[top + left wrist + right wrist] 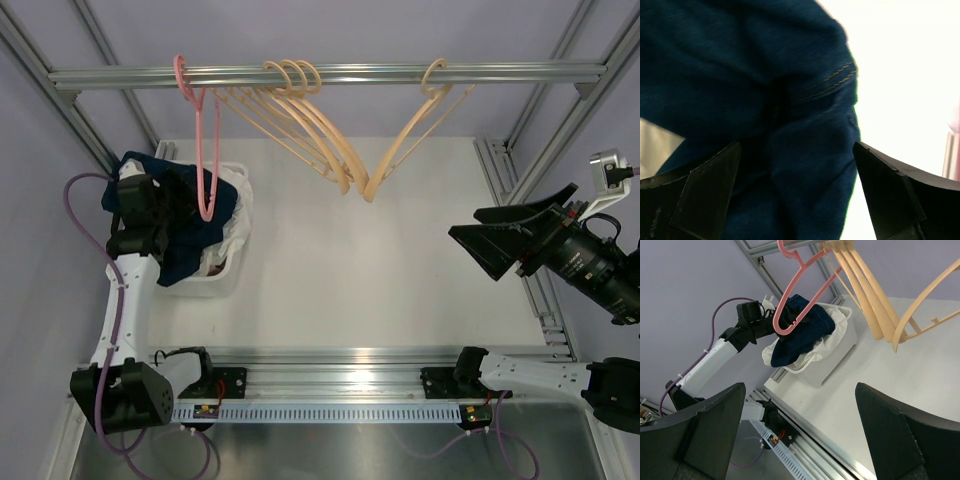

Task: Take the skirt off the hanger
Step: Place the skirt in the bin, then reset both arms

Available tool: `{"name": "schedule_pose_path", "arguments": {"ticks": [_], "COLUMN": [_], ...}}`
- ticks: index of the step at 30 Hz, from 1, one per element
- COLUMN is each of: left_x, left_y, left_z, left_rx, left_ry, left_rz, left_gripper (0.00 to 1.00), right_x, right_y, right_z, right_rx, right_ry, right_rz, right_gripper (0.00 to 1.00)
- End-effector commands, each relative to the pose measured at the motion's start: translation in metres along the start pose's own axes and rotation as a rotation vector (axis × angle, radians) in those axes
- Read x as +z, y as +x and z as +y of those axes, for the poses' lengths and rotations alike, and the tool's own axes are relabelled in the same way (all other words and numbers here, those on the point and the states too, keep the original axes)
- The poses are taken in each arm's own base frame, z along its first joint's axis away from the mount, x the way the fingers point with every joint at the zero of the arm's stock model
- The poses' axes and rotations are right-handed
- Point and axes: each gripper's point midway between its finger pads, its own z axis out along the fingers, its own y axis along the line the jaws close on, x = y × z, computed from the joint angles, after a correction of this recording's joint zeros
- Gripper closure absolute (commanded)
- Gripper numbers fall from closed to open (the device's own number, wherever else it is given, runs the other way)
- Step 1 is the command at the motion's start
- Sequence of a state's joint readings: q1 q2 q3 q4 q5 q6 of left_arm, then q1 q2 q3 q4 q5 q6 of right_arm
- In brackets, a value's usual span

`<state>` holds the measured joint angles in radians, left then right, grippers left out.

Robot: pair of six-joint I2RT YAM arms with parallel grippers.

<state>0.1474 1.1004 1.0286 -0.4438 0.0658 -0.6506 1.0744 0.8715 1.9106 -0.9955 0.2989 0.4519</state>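
The dark blue denim skirt [192,240] lies bunched in a white basket [228,275] at the left, off the hanger. The bare pink hanger [206,150] hangs from the rail just above it. My left gripper [172,212] hovers over the basket. In the left wrist view the skirt [765,90] fills the left and middle of the frame, and the gripper [796,147] stands open with its fingers wide apart over the cloth, not pinching it. My right gripper [463,222] is open and empty, raised at the right. Its wrist view shows the pink hanger [805,285], the skirt [800,335] and the basket [837,357].
Several wooden hangers [315,125] hang mid-rail, and one more hanger [415,125] hangs to their right. The metal rail [330,73] crosses the back. A camera on my right arm [600,265] sits at the right edge. Frame posts flank the white tabletop [380,270].
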Motion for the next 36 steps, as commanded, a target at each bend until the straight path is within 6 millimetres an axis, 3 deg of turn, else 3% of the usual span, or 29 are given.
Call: {"name": "schedule_pose_path", "arguments": {"ticks": [1, 4, 6, 13, 17, 19, 20, 25, 28, 32, 36], "left_x": [-0.027, -0.05, -0.064, -0.133, -0.174, -0.182, -0.184, -0.212, -0.235, -0.244, -0.235], "left_y": [-0.03, -0.038, -0.047, -0.066, -0.089, -0.095, -0.098, -0.115, -0.119, -0.105, -0.084], "left_z": [-0.009, -0.014, -0.005, 0.0, -0.007, -0.009, -0.014, -0.08, -0.106, -0.135, -0.15], "left_rx": [0.03, 0.045, 0.042, 0.068, 0.028, 0.012, 0.012, 0.068, 0.112, 0.169, 0.218], "left_ry": [-0.005, -0.013, -0.074, -0.115, -0.114, -0.115, -0.1, 0.173, 0.293, 0.435, 0.497], "left_rz": [-0.092, -0.099, -0.143, -0.279, -0.391, -0.415, -0.421, -0.412, -0.419, -0.314, -0.239], "left_gripper": [0.01, 0.01, 0.01, 0.01, 0.01, 0.01, 0.01, 0.01, 0.01, 0.01, 0.01], "right_x": [0.0, 0.004, 0.01, 0.042, 0.052, 0.06, 0.063, 0.077, 0.078, 0.084, 0.095], "right_y": [0.001, 0.008, 0.016, 0.082, 0.1, 0.112, 0.119, 0.152, 0.15, 0.151, 0.155], "right_z": [-0.005, -0.008, -0.015, -0.042, -0.046, -0.047, -0.048, -0.067, -0.072, -0.065, -0.065], "right_rx": [-0.002, -0.007, -0.006, -0.066, -0.067, -0.075, -0.08, -0.13, -0.123, -0.119, -0.121], "right_ry": [0.028, 0.046, 0.088, 0.232, 0.256, 0.262, 0.265, 0.345, 0.346, 0.284, 0.297], "right_rz": [0.0, 0.023, 0.05, 0.267, 0.314, 0.353, 0.377, 0.458, 0.405, 0.393, 0.39], "right_gripper": [0.01, 0.01, 0.01, 0.01, 0.01, 0.01, 0.01, 0.0, 0.01, 0.0, 0.0]}}
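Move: The skirt lies loose in the bin just under my open left hand, its middle about 9 cm below, 3 cm to the right and 2 cm back. The bin's middle is about 4 cm to that hand's right, 2 cm back and 16 cm down; the pink hanger hangs roughly 6 cm right, 3 cm ahead and 18 cm above. From my raised right hand the skirt is some 42 cm left, 21 cm ahead and 38 cm below. With its fingers still wide open, my left hand climbs about 25 cm away from the skirt, drawing back some 12 cm on the way, then swings right near the top while its fingertips tip up to about level. My right hand, also staying open, sinks some 18 cm over the bare table, moving left and a little forward and rolling so its left side drops about 30 degrees. ##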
